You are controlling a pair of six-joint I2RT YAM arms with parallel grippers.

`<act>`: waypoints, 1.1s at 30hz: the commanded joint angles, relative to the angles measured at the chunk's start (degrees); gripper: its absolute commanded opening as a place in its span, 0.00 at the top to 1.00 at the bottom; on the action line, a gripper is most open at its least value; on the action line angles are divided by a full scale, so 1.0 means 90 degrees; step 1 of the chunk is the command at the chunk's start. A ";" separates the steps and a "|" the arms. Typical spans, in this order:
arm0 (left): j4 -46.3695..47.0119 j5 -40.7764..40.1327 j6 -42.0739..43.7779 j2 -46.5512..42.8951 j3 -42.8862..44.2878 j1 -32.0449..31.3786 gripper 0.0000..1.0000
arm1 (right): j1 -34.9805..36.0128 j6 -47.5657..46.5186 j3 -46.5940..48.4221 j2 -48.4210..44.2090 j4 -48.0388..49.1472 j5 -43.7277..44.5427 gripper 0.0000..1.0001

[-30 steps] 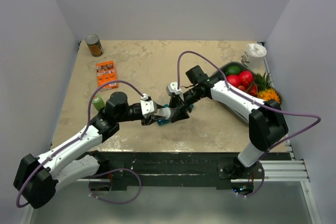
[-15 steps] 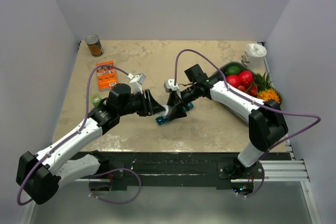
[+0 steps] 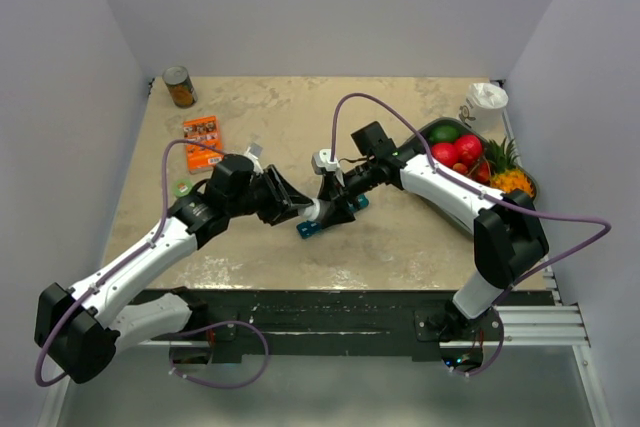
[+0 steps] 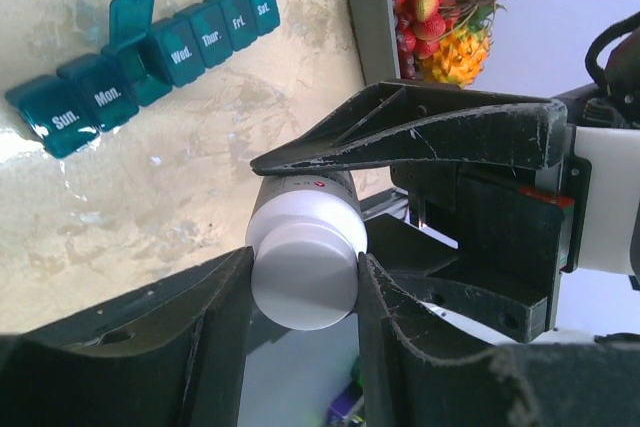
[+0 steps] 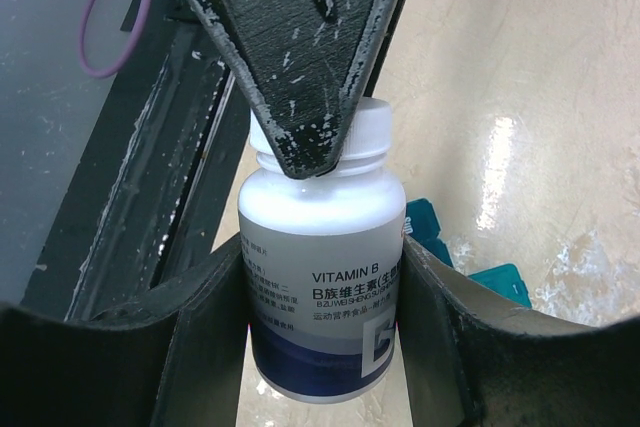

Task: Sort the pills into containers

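Note:
A white vitamin B bottle (image 5: 325,287) hangs above the table, with my right gripper (image 5: 325,319) shut on its body. My left gripper (image 4: 305,285) is shut on its white cap (image 4: 305,267), one finger (image 5: 300,47) lying across the cap in the right wrist view. In the top view both grippers meet at the bottle (image 3: 316,210) mid-table. The teal containers strip (image 4: 150,52) lies on the table below, one lid (image 4: 130,15) standing open; part of the strip (image 3: 308,229) shows under the grippers. No pills show; they are hidden.
A grey fruit tray (image 3: 428,130) stands at the right with a white cup (image 3: 487,102) behind it. At the back left are a can (image 3: 180,87) and an orange packet (image 3: 203,139), with a green roll (image 3: 182,188) nearer.
My left arm has rolled its wrist at the bottle's cap. The right arm with the bottle has barely moved.

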 commanded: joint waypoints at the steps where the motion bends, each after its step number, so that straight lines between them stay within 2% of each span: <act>1: 0.0679 0.1322 -0.1150 -0.0164 -0.0112 -0.0056 1.00 | -0.0030 0.0076 0.0060 -0.0090 0.0395 0.0329 1.00; 5: 0.1158 0.1442 -0.1190 -0.0232 -0.0259 -0.0017 1.00 | -0.0040 0.0076 0.0060 -0.0090 0.0395 0.0329 1.00; 16: 0.1158 0.1558 -0.0224 -0.0447 -0.0288 0.0432 1.00 | -0.0040 0.0076 0.0069 -0.0099 0.0385 0.0319 1.00; 19: 0.1314 0.1821 -0.0077 -0.0359 -0.0347 0.0481 0.84 | -0.0040 0.0076 0.0069 -0.0099 0.0385 0.0310 1.00; 20: 0.1508 0.1919 -0.0048 -0.0320 -0.0395 0.0491 0.72 | -0.0040 0.0076 0.0060 -0.0090 0.0375 0.0300 1.00; 22: 0.1753 0.2298 0.0108 -0.0155 -0.0425 0.0491 0.61 | -0.0040 0.0066 0.0060 -0.0099 0.0375 0.0290 1.00; 23: 0.1851 0.2397 0.0206 -0.0076 -0.0387 0.0500 0.51 | -0.0030 0.0066 0.0060 -0.0099 0.0375 0.0290 1.00; 26: 0.1891 0.2798 0.0733 0.0158 -0.0211 0.0501 0.34 | -0.0030 0.0037 0.0069 -0.0109 0.0337 0.0261 1.00; 32: 0.1911 0.3003 0.1455 0.0149 -0.0064 0.0530 0.09 | -0.0040 0.0017 0.0079 -0.0099 0.0327 0.0251 1.00; 33: 0.1881 0.3052 0.1582 0.0101 -0.0035 0.0530 0.07 | -0.0040 0.0008 0.0089 -0.0109 0.0317 0.0251 1.00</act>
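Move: The left fingers are already shut round the bottle's white cap, so the cap sits right at that hand's point, while the bottle body lies about 4 cm to its right, 1 cm ahead and 3 cm lower. The pill organizer is some 3 cm ahead, 6 cm right and roughly 17 cm below. From the right hand, which holds the bottle body, the cap is about 4 cm left, 1 cm back and 3 cm up. The left hand opens, freeing the cap, and draws back, right and up about 3 cm, turning clockwise. ##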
